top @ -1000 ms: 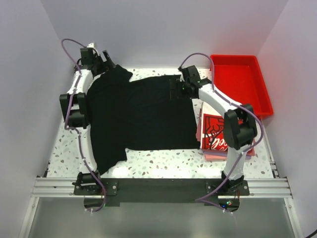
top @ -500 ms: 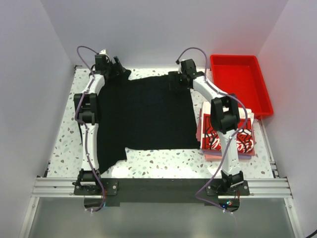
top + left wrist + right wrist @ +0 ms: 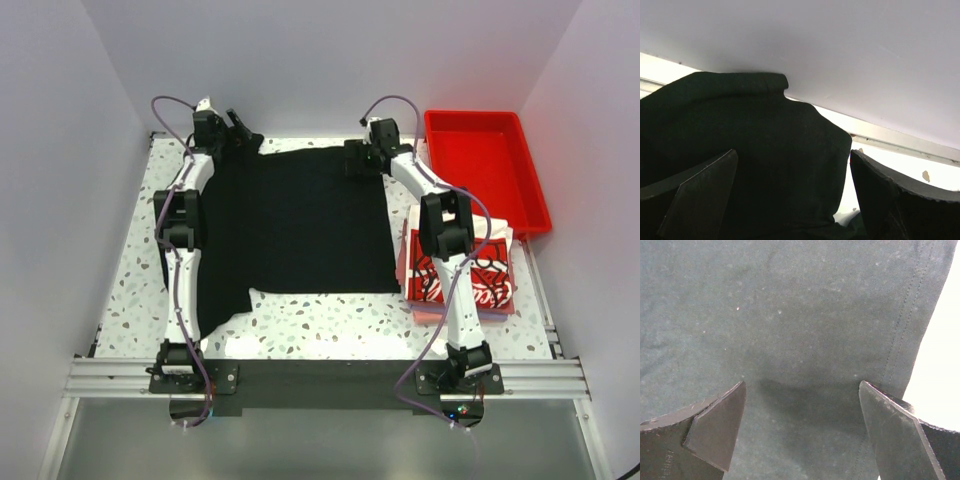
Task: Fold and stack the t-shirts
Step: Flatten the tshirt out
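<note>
A plain black t-shirt [image 3: 300, 225] lies spread flat over the middle of the table. My left gripper [image 3: 243, 129] is at its far left corner, open. In the left wrist view a bunched fold of the black cloth [image 3: 765, 150] rises between the wide-apart jaws of the left gripper [image 3: 792, 192]. My right gripper [image 3: 352, 160] hovers open over the shirt's far right corner. The right wrist view shows flat black cloth [image 3: 790, 315] and its stitched hem under the right gripper [image 3: 802, 427]. To the right lies a folded white t-shirt with red-and-black print [image 3: 490, 278] on pinkish t-shirts [image 3: 440, 314].
A red plastic tray [image 3: 536, 195] stands at the far right corner, just beyond the folded stack. White walls close in the table at the back and both sides. Speckled tabletop [image 3: 330, 325] shows along the near edge and the left side.
The right arm has stretched toward the far edge, the left gripper shifting right to the shirt's corner. The black shirt's far edge now lies straighter and flatter.
</note>
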You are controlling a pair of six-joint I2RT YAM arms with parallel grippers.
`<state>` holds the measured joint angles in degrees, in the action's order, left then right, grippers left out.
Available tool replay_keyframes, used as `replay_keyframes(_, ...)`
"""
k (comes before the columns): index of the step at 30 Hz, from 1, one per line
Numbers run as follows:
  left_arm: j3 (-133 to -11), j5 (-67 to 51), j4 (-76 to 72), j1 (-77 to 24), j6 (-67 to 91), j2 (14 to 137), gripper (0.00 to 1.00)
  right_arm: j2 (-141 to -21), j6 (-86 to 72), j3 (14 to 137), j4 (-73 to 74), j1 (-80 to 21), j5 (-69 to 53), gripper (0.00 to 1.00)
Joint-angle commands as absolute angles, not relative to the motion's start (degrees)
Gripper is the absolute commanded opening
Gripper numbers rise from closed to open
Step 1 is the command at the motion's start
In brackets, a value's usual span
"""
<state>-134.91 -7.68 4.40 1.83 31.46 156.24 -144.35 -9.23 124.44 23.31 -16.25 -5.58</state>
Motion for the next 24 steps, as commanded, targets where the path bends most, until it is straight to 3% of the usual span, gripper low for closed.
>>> replay_keyframes(1,-135.97,-10.02,1.67,2.02,34.62,159.78,1.00,-146.77,-10.02,126.56,22.68,-15.56,-6.94,0.99)
replay_keyframes(14,-139.12,-8.09,-0.62,1.67,36.30,157.95,1.00,-145.99,-8.80,131.20,24.94,-14.59,-8.17,0.99)
replay_keyframes(19,-132.76,-3.36,5.09,-1.21,31.21,140.49,1.00,-136.71,-7.38,132.64,27.77,-14.68,-7.91,0.99)
replay_keyframes(24,-111.05,0.80,13.17,-3.34,31.89,112.14,1.00,-119.82,-9.22,111.84,24.00,-15.29,-7.82,0.99)
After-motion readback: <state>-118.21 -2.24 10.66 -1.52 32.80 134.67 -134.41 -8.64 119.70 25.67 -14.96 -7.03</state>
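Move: The black t-shirt's far sleeve lies practically under the left hand, about 4 cm to its right and 1 cm lower, with the shirt's middle some 35 cm back and 22 cm right. From the right hand the far hem corner is about 3 cm ahead and 5 cm right, and the shirt's middle 24 cm back and 25 cm left. The red bin's middle stands roughly 34 cm to this hand's right and 6 cm back. The t-shirt's far side, already under both wide-open grippers, is nudged about 1 cm farther forward by the fingers resting on it; then both hands leave the cloth. The left lifts quickly, some 10 cm, drawing back over the shirt and slightly right; the right rises about 6 cm, easing back only near the end. Both grippers stay open. ##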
